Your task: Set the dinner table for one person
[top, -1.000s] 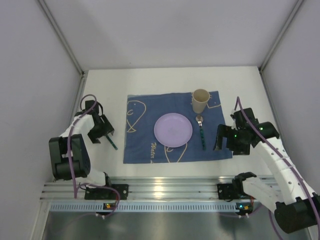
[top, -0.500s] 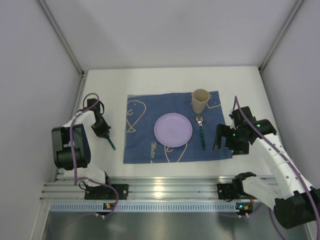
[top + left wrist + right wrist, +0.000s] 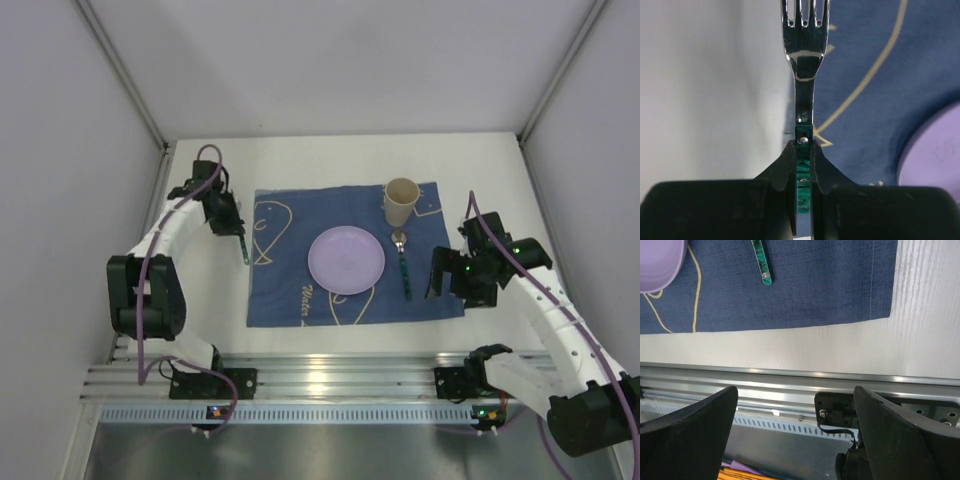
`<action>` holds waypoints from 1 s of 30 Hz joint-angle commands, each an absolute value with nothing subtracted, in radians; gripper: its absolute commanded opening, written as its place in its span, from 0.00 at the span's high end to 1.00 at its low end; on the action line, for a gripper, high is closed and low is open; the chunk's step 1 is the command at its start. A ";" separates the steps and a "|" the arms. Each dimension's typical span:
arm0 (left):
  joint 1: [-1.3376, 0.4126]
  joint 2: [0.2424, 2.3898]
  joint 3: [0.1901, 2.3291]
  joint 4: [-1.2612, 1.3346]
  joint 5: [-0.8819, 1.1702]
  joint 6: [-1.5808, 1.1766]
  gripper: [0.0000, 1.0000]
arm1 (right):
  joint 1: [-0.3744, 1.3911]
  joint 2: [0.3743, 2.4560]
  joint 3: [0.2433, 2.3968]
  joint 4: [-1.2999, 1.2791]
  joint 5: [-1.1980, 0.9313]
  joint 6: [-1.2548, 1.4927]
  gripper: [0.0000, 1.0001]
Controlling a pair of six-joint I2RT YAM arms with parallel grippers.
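Note:
On the white dinner table lies a dark blue placemat bearing a lilac plate, a beige cup and a green-handled spoon. My left gripper hangs over the mat's left edge, shut on a fork. In the left wrist view the fingers pinch the fork's green handle, and the steel tines point away across the mat's edge. My right gripper stands open at the mat's right side, nothing between its fingers.
Grey walls enclose the table on three sides. An aluminium rail with both arm bases runs along the near edge; in the right wrist view the rail lies just beyond the open fingers. The plate's rim lies right of the fork.
The left gripper shut on the fork lying left of the mat, then carried it farther back and rightward to the mat's left edge. The right arm barely moved.

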State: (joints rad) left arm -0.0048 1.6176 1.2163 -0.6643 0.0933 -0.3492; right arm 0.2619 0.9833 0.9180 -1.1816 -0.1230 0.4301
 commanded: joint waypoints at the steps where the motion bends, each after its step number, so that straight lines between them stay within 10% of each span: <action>1: -0.157 1.600 1.217 -0.690 0.167 -0.291 1.00 | 0.272 0.960 0.942 -1.140 -0.127 0.433 0.00; 19: -0.364 1.706 1.127 -0.586 0.041 -0.454 1.00 | 0.273 0.835 0.914 -1.207 -0.129 0.459 0.00; 23: -0.365 1.686 1.117 -0.592 0.029 -0.474 0.63 | 0.272 0.795 0.902 -1.226 -0.124 0.468 0.00; 25: -0.370 1.655 1.117 -0.607 0.011 -0.480 0.02 | 0.272 0.779 0.899 -1.230 -0.127 0.472 0.00; 30: -0.376 1.543 1.141 -0.664 -0.035 -0.508 0.02 | 0.272 0.692 0.955 -1.145 -0.345 0.447 0.00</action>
State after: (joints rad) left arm -0.3691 1.6550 1.1088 -0.6403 0.0154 -0.4801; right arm 0.2619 0.7547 0.8974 -1.2140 -0.1692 0.4557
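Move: The left hand holds the fork by its green handle, just off the blue mat's left edge. The fork's place on the mat lies about 12 cm to the right, 6 cm back and 8 cm below. The plate's middle is some 29 cm to the right and 5 cm back, with the spoon roughly 16 cm farther right of it and about level. From the right hand, the fork's place is about 46 cm left, 14 cm ahead and 11 cm down. Rightward first, about 13 cm in over the mat towards the plate, the left hand carries the fork, drawing back and sinking some 6 cm each while the wrist turns about 20 degrees clockwise. After it settles beside the plate, the fingers open wide, let go of the handle and rise a couple of centimetres. The empty, open right hand lifts and draws back slightly. ##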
